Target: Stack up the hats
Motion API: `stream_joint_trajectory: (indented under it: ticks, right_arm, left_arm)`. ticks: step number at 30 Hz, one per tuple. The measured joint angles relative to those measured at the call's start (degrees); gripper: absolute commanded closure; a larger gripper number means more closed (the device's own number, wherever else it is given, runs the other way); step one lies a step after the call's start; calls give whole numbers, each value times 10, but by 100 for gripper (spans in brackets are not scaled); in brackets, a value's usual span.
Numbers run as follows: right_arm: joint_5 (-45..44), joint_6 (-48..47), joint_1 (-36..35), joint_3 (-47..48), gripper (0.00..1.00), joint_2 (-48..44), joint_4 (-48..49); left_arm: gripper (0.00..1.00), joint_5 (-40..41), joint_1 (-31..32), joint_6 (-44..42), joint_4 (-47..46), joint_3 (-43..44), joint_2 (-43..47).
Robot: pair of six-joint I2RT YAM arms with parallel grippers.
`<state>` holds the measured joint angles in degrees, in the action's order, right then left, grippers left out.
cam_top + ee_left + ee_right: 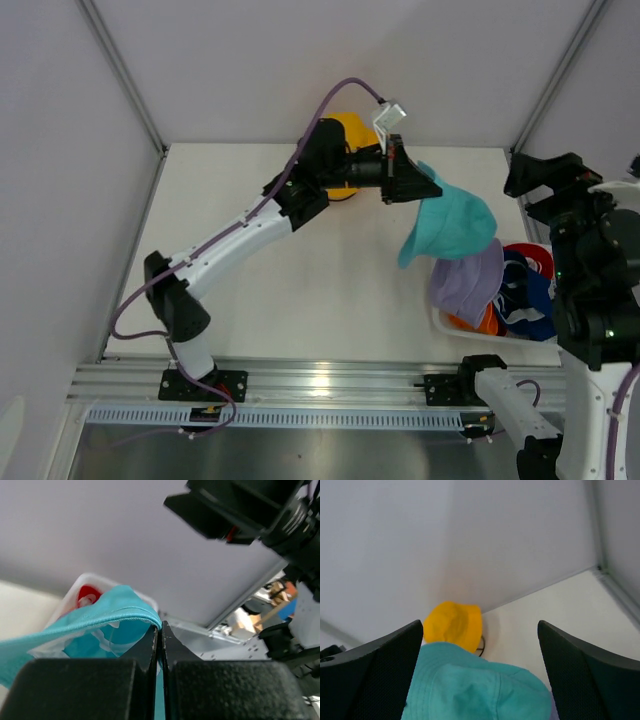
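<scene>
My left gripper (pixel 425 186) is shut on the brim of a teal hat (pixel 450 225), which hangs from it above the table, just left of the basket. In the left wrist view the jaws (pixel 161 632) pinch the teal brim (pixel 100 620). A yellow hat (pixel 356 132) sits at the back behind the left wrist. A lavender hat (pixel 470 280) drapes over the basket's left side, with orange (pixel 478 322), navy (pixel 530 300) and red (pixel 535 258) hats inside. My right gripper (pixel 480 625) stands open and empty, facing the teal hat (pixel 475 690) and yellow hat (pixel 454 624).
The white mesh basket (pixel 445 326) stands at the right side of the table, with the right arm (pixel 585 270) raised beside it. A bit of black wire stand (pixel 481 647) shows under the yellow hat. Walls close off the back and sides.
</scene>
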<state>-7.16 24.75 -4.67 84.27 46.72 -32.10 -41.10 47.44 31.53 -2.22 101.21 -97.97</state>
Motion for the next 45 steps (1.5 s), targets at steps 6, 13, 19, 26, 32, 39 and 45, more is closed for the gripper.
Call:
stream_joint_trajectory:
  ticks: [6,13,19,26,32,39,45]
  right_arm:
    - [-171,-2,6,43,0,-29,-102]
    - [-196,-12,6,54,0,-31,-148]
    - [-179,8,6,-16,0,-38,-173]
    - [-171,27,6,-68,1,-36,-202]
    - [-170,21,6,-50,0,-21,-195]
    - [-169,2,29,-5,1,64,-184]
    - [-94,-27,40,6,0,105,-134]
  left_arm:
    - [99,-11,81,44,-57,114,-113]
    - [96,3,139,46,-50,116,-233]
    - [88,81,175,-4,70,122,-311]
    - [65,157,182,-49,177,155,-318]
    - [32,139,160,-42,161,65,-242]
    - [0,80,88,1,121,42,-141]
    - [0,78,6,15,118,-4,-26]
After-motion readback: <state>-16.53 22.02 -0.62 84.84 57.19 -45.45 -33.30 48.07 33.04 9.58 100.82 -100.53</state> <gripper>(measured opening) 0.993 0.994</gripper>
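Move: The basket I'm taking the teal hat to has its middle about 28 cm to the right of my left hand, some 3 cm back and 37 cm below. In the basket, the purple hat lies roughly 17 cm to the right, 2 cm back and 32 cm down, and the blue hat about 30 cm right, 4 cm back and 34 cm down. From my right hand the basket is some 14 cm right, 4 cm back and 43 cm below. My left hand carries the teal hat right and down over the basket, sinking about 25 cm, rolling some 30 degrees left side up, then opens to let go and withdraws upward, left and forward. My open, empty right hand first backs off rightward, turning clockwise, then sinks about 10 cm, tipping down, and finally eases forward. ##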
